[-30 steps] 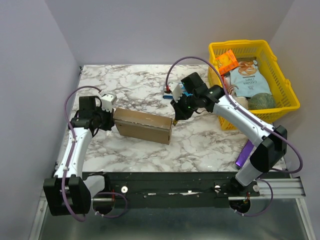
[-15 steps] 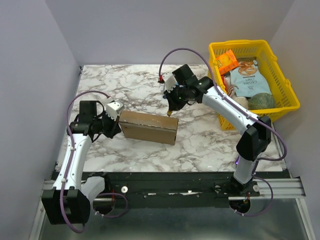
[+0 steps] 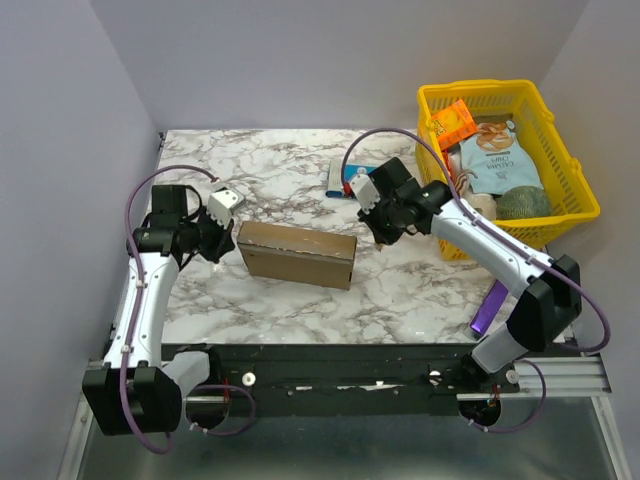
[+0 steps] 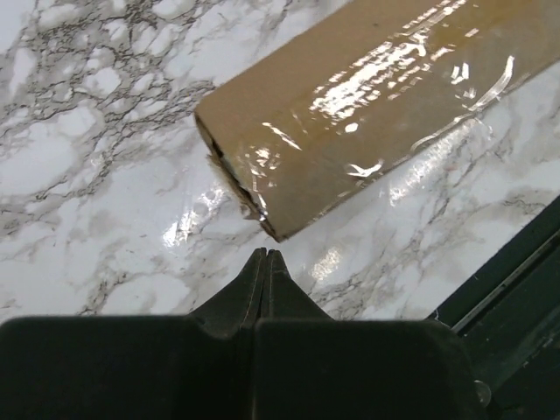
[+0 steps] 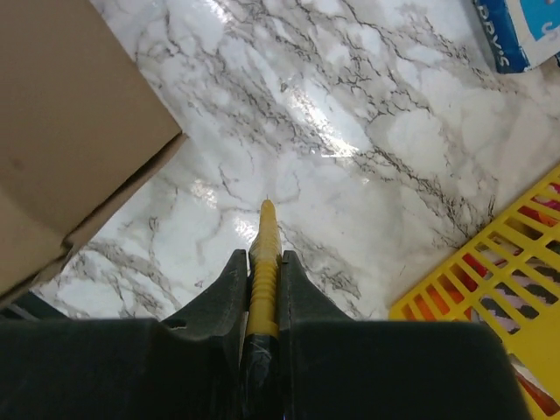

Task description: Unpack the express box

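Note:
The express box [image 3: 297, 254] is a flat brown cardboard mailer lying closed on the marble table, its taped side glossy in the left wrist view [image 4: 367, 96]. My left gripper [image 3: 226, 247] is shut and empty, its tips [image 4: 265, 254] just short of the box's left end. My right gripper [image 3: 385, 238] hangs just off the box's right end, shut on a thin yellow tool [image 5: 265, 232] whose point sticks out past the fingertips [image 5: 262, 258] toward the tabletop. A corner of the box [image 5: 70, 122] shows at the left of the right wrist view.
A yellow plastic basket [image 3: 432, 100] with snack bags stands at the back right, its wall [image 5: 499, 262] close to my right gripper. A small blue box [image 3: 340, 178] lies behind the right gripper. A purple object [image 3: 490, 307] lies near the right arm's base.
The box slid slightly right, then stayed. My left gripper rose a little at its left end. My right gripper, still holding the yellow tool, swung from behind the box to its right end.

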Motion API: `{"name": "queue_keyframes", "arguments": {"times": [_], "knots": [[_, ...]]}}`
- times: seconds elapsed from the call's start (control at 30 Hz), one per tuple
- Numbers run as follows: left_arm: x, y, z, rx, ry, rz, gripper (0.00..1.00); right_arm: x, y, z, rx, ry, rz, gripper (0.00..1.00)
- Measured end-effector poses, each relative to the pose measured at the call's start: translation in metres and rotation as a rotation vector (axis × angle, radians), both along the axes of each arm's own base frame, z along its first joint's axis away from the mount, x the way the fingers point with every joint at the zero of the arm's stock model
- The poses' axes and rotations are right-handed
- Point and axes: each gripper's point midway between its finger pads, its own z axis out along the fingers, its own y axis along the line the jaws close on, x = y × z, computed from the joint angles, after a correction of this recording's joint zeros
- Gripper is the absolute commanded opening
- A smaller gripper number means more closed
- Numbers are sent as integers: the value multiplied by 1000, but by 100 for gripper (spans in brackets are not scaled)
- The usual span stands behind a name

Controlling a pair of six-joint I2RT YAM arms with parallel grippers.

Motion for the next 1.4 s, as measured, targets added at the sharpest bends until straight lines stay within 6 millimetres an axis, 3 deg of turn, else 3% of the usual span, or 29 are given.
{"name": "queue_keyframes", "arguments": {"times": [0.2, 0.37, 0.7, 1.13, 1.23, 1.37, 1.4], "knots": [[33, 7, -17, -21, 40, 102, 0, -27, 16, 18, 113, 38, 163, 0], [43, 2, -25, -72, 79, 132, 0, -35, 34, 20, 172, 90, 224, 1], [29, -4, -24, -100, 76, 117, 0, 1, 52, 34, 144, 78, 217, 0], [-17, -1, -26, -24, 94, 55, 0, 49, 70, 33, 120, -10, 157, 0], [-17, 4, -10, 8, 84, 39, 0, 61, 65, 35, 83, -67, 113, 0], [-3, 2, 38, -1, -18, 8, 0, 73, 53, 51, 66, -156, 34, 0], [1, -1, 50, -16, -46, -4, 9, 75, 49, 57, 70, -174, 15, 0]]}}
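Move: The express box stands on its long edge across the table, its right end slightly nearer the robot. Its middle lies about 18 cm right of the left hand, 2 cm ahead and 9 cm below. From the right hand, which holds the yellow cutter, it lies some 17 cm left, 3 cm back and 7 cm lower. The razor pack lies about 18 cm ahead of the right hand and 4 cm left; the yellow basket's middle is 16 cm ahead and 30 cm right. The box is turned counter-clockwise between the two hands: the left, fingers shut, reaches some 4 cm forward and dips to the far side of its left end, draws back about 6 cm, then lifts clear. The right, still gripping the cutter, loops back and left around the right end, then travels about 11 cm forward, rising slightly at the last. ##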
